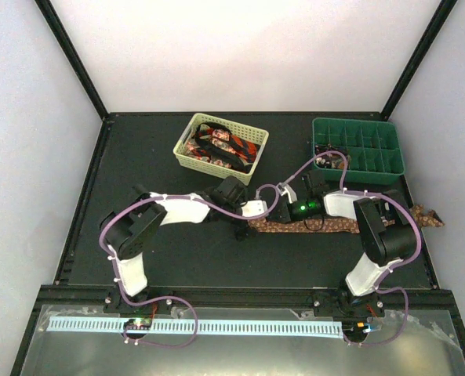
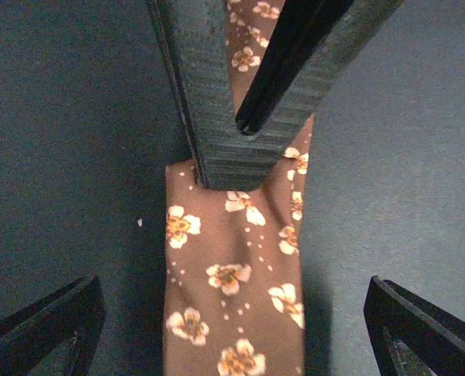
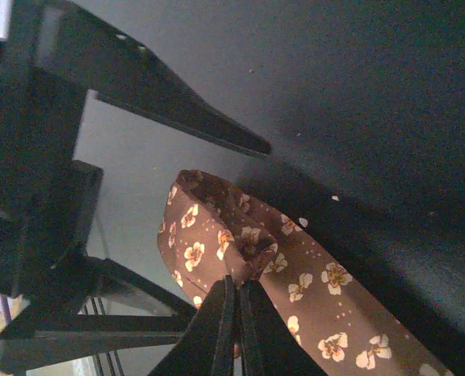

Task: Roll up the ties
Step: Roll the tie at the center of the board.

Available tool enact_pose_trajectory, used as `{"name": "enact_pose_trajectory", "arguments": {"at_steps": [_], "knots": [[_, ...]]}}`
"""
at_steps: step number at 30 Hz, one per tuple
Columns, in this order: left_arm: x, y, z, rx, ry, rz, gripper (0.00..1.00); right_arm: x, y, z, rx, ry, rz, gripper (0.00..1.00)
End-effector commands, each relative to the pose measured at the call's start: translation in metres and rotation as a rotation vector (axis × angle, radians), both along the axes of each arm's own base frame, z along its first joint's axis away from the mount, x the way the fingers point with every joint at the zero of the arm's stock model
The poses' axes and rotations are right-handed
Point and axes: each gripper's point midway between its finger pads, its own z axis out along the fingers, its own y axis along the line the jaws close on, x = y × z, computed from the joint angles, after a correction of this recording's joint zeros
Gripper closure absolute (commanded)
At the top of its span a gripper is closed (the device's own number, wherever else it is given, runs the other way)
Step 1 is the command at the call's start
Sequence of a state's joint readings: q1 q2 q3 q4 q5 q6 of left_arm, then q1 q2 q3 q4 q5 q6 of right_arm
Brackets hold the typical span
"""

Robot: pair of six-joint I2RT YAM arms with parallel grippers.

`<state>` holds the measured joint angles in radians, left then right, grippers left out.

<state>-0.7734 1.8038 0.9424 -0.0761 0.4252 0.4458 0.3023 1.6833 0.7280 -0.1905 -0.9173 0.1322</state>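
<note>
A brown tie [image 1: 334, 225] with pale flowers lies across the dark table, its far end past the right edge of the mat. My right gripper [image 3: 237, 288] is shut on the tie's folded left end [image 3: 240, 235], lifting a small loop of it. In the left wrist view the same fabric [image 2: 232, 274] runs between my left gripper's [image 2: 236, 329] wide-open fingers [image 2: 52, 329], which are apart from it. The right fingers [image 2: 240, 117] pinch it just ahead. From above, the left gripper [image 1: 244, 227] and right gripper [image 1: 270, 221] meet mid-table. Red-and-black ties [image 1: 224, 145] lie in the basket.
A pale yellow lattice basket [image 1: 208, 166] stands at the back centre. A green divided tray [image 1: 369, 153] sits at the back right with something small in one left compartment. Purple cables loop over both arms. Black frame posts edge the table.
</note>
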Motion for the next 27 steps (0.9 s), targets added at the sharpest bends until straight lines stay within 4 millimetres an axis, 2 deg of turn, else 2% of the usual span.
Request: {"name": "enact_pose_trajectory", "arguments": {"at_steps": [1,5,8,12,15,18,20,22,24,27], "knots": [[0.009,-0.020,-0.001,-0.044,-0.037,-0.055,0.07,-0.003,-0.002,-0.003,0.008,0.004,0.014,0.98],[0.013,-0.023,-0.011,-0.020,-0.013,-0.044,0.14,-0.004,-0.003,-0.002,0.017,0.010,0.013,0.98],[0.012,-0.020,-0.016,0.012,0.003,-0.039,0.28,-0.003,-0.005,-0.003,0.018,0.016,0.003,0.98],[0.005,-0.008,-0.018,0.044,0.006,-0.035,0.52,-0.004,-0.005,-0.004,0.027,0.030,-0.003,0.98],[0.000,0.001,-0.020,0.061,0.000,-0.028,0.60,-0.003,-0.004,-0.002,0.041,0.038,-0.008,0.97],[0.000,0.005,-0.023,0.076,0.000,-0.012,0.63,-0.003,-0.001,0.003,0.065,0.042,-0.009,0.81],[-0.001,0.005,-0.025,0.081,0.011,-0.008,0.63,-0.003,0.000,0.008,0.075,0.035,-0.008,0.66],[-0.001,0.004,-0.026,0.084,0.022,-0.003,0.64,-0.003,0.000,0.012,0.071,0.025,-0.013,0.57],[-0.002,0.002,-0.027,0.087,0.027,-0.006,0.64,-0.004,0.001,0.016,0.059,0.012,-0.011,0.53],[-0.001,0.000,-0.026,0.089,0.027,-0.006,0.64,-0.006,0.004,0.016,0.003,-0.021,0.004,0.54]]}}
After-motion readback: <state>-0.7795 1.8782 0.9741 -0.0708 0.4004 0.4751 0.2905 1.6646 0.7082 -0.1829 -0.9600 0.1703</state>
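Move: The tie's folded end is about 2 cm to the left hand's right and 2 cm below it; from the right hand, whose shut fingertips already hold it, its middle is some 2 cm to the left. The rest of the tie runs flat to the right, its middle about 20 cm to the right of the right hand and 3 cm below. The basket stands about 22 cm ahead and 7 cm left of the left hand, the green box about 20 cm ahead and 23 cm right of the right hand. With its fingers wide open astride the tie, the left hand sinks about 2 cm and edges roughly 1 cm forward and right over the folded end, then closes on the fold from both sides as it eases most of the way back. The right hand keeps its pinch almost on the spot until the left has closed, then opens to a little under half, letting go of the fold, and begins to rise by about 1 cm. ##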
